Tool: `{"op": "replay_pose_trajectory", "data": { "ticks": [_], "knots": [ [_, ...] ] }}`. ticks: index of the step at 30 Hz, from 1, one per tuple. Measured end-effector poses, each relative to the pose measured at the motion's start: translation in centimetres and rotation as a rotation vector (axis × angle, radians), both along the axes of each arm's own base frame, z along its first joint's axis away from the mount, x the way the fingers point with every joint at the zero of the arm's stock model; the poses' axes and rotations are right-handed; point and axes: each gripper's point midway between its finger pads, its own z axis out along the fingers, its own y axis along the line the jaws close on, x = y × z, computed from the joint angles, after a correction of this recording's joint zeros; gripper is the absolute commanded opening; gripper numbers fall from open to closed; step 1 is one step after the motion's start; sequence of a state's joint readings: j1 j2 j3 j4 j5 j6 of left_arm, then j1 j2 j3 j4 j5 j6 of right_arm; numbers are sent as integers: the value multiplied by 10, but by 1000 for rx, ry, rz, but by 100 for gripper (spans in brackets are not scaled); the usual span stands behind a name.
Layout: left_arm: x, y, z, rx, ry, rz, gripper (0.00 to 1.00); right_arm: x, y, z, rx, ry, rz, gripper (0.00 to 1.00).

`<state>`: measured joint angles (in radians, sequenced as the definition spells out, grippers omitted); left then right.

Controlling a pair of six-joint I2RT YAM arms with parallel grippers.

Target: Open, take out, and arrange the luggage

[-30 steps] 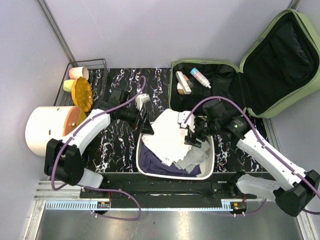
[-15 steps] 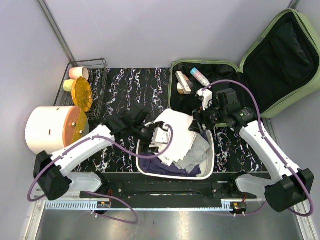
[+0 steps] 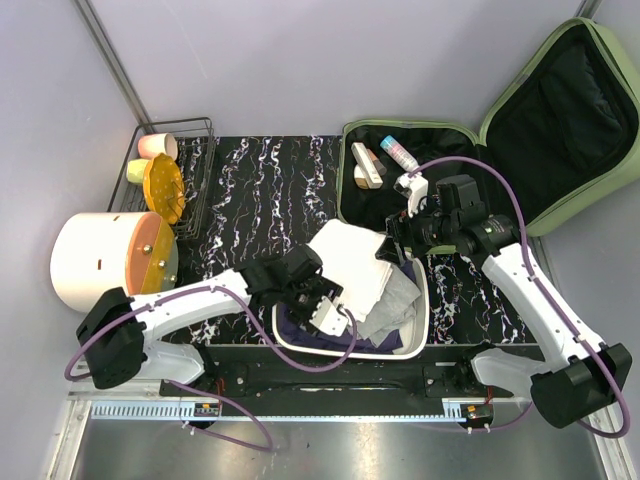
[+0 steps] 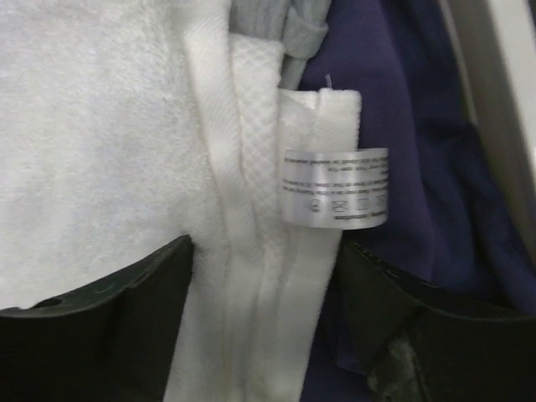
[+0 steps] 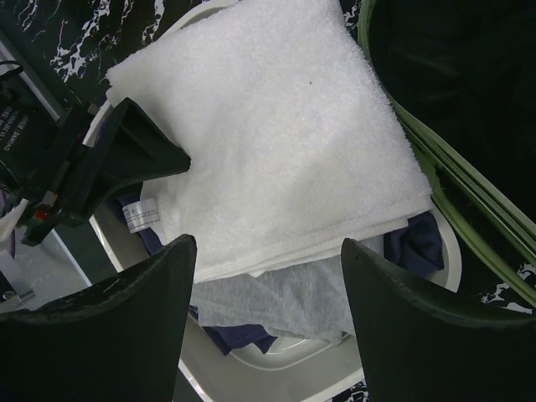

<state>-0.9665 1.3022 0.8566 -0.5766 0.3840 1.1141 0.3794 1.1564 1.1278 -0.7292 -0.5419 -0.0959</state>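
Note:
The olive-green luggage lies open at the back right, its lid against the wall. A folded white towel lies on top of grey and navy clothes in the white bin. My left gripper is down in the bin, open, its jaws on either side of the towel's folded edge by the label. My right gripper is open and empty, and hovers over the bin's far right corner. In the right wrist view the right gripper is above the towel and the grey cloth.
A tube and a small box lie in the luggage's base. A wire rack with cups and an orange plate stands at the back left. A white round container stands at the left. The luggage's green rim runs close to the bin.
My left gripper has swung from the bin's far left corner down into the bin, onto the towel's near edge. My right gripper drew back from the bin's middle toward the luggage.

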Motion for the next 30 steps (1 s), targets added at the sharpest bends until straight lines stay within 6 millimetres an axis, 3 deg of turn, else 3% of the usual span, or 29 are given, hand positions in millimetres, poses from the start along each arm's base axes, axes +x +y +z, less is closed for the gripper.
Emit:
{"op": "replay_pose_trajectory", "data": {
  "ticks": [9,11,16,21,27,30],
  "knots": [
    [15,-10,4,-16,-41,62,30,-1,-1,11,7,-42,6,78],
    [15,-12,8,-28,-30,83,26,-1,-1,11,5,-47,8,78],
    [16,-14,11,-43,-6,126,0,0,-3,11,-4,-59,10,78],
    [14,-17,21,-60,40,184,0,2,-4,11,-14,-69,9,77],
    [12,-45,77,-185,134,295,0,3,-5,10,-22,-75,5,77],
    [-2,-54,92,-220,177,307,0,3,-5,10,-25,-77,7,77]
  ]
}}
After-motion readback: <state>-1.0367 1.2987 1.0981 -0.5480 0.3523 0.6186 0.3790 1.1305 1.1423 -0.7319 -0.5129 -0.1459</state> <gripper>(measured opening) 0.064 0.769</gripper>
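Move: The white towel lies on top of the pile in the white basin. Its middle is about 5 cm ahead and 3 cm to the right of my left hand, barely below it, and its near edge is already between my open fingers. From that hand the grey cloth is some 11 cm right and 4 cm back, and the bared purple cloth about 8 cm straight back. From my right hand the towel's middle is roughly 8 cm left, 4 cm back and 13 cm down. My left hand creeps a bit over 1 cm forward around the towel's near edge and shuts its open fingers, pinching the edge beside the label. Then I lift it about 9 cm, most of that at the end, carrying it some 5 cm to the right over the basin as the hand turns about 20 degrees counter-clockwise. ##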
